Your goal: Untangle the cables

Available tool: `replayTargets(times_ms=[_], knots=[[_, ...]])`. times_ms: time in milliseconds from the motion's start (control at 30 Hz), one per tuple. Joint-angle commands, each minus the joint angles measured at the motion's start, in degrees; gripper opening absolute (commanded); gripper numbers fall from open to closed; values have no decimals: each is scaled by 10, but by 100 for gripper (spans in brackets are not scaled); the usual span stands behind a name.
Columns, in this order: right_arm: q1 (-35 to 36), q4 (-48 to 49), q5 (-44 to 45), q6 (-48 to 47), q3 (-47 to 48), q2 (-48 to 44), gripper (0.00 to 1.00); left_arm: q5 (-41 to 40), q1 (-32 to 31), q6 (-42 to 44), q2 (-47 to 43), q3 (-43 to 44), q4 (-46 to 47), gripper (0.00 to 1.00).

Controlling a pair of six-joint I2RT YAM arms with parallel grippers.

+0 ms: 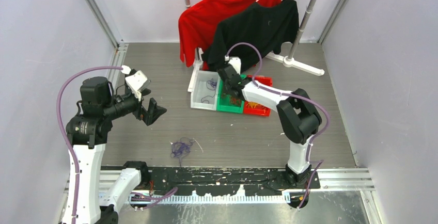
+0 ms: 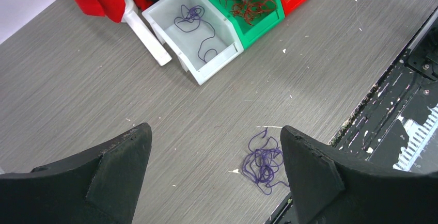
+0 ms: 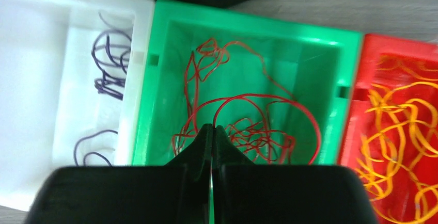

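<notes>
A loose bundle of purple cables (image 1: 181,147) (image 2: 263,159) lies on the table near the front edge. My left gripper (image 1: 152,111) (image 2: 214,131) hangs open above the table, left of that bundle, holding nothing. My right gripper (image 1: 232,87) (image 3: 213,127) is over the green bin (image 1: 230,108) (image 3: 248,15), shut on a strand of the dark red cable (image 3: 248,136) that loops down into the bin. More purple cable (image 2: 193,20) (image 3: 108,69) lies in the white bin (image 1: 204,100) (image 2: 217,64). Yellow-orange cables (image 3: 403,126) fill the red bin (image 1: 256,111) (image 3: 361,79).
The three bins stand side by side at mid-table. Behind them a red shirt (image 1: 199,20) and a black shirt (image 1: 258,25) hang on a rack with a white base (image 1: 304,66). A black rail (image 1: 217,175) runs along the front edge.
</notes>
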Motion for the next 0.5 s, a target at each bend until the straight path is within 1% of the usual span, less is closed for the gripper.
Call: replayTargets(times_ms=[0,67,133,233,300,400,467], knots=[[20,-3,-28,-24,39,28,1,8,0,6,-8,8,13,94],[28,-4,-39,-27,49,38,2,8,0,7,-7,7,13,94],[32,-3,-45,-27,57,43,8,8,0,7,-7,7,12,94],[30,3,-48,-21,56,32,18,7,0,11,-8,9,9,94],[25,10,-56,-16,51,16,29,6,0,12,-8,7,9,94],[14,6,-103,-7,57,-6,42,8,0,11,-8,5,8,94],[8,-11,-135,-6,75,-17,48,10,0,11,-9,4,8,94]])
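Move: The right hand has its shut fingers, still pinching the red cable, over the green bin; the bin's middle lies about level with the hand, 1 cm to its right and 6 cm below. The white bin's middle stands 8 cm to the hand's left and 1 cm farther out, the red bin's 11 cm to its right and 1 cm nearer. From the idle left hand, the green bin is some 18 cm ahead, 20 cm right and 29 cm down. The right hand sinks and shifts left about 3 cm each, into the green bin, opening to release the red cable. ##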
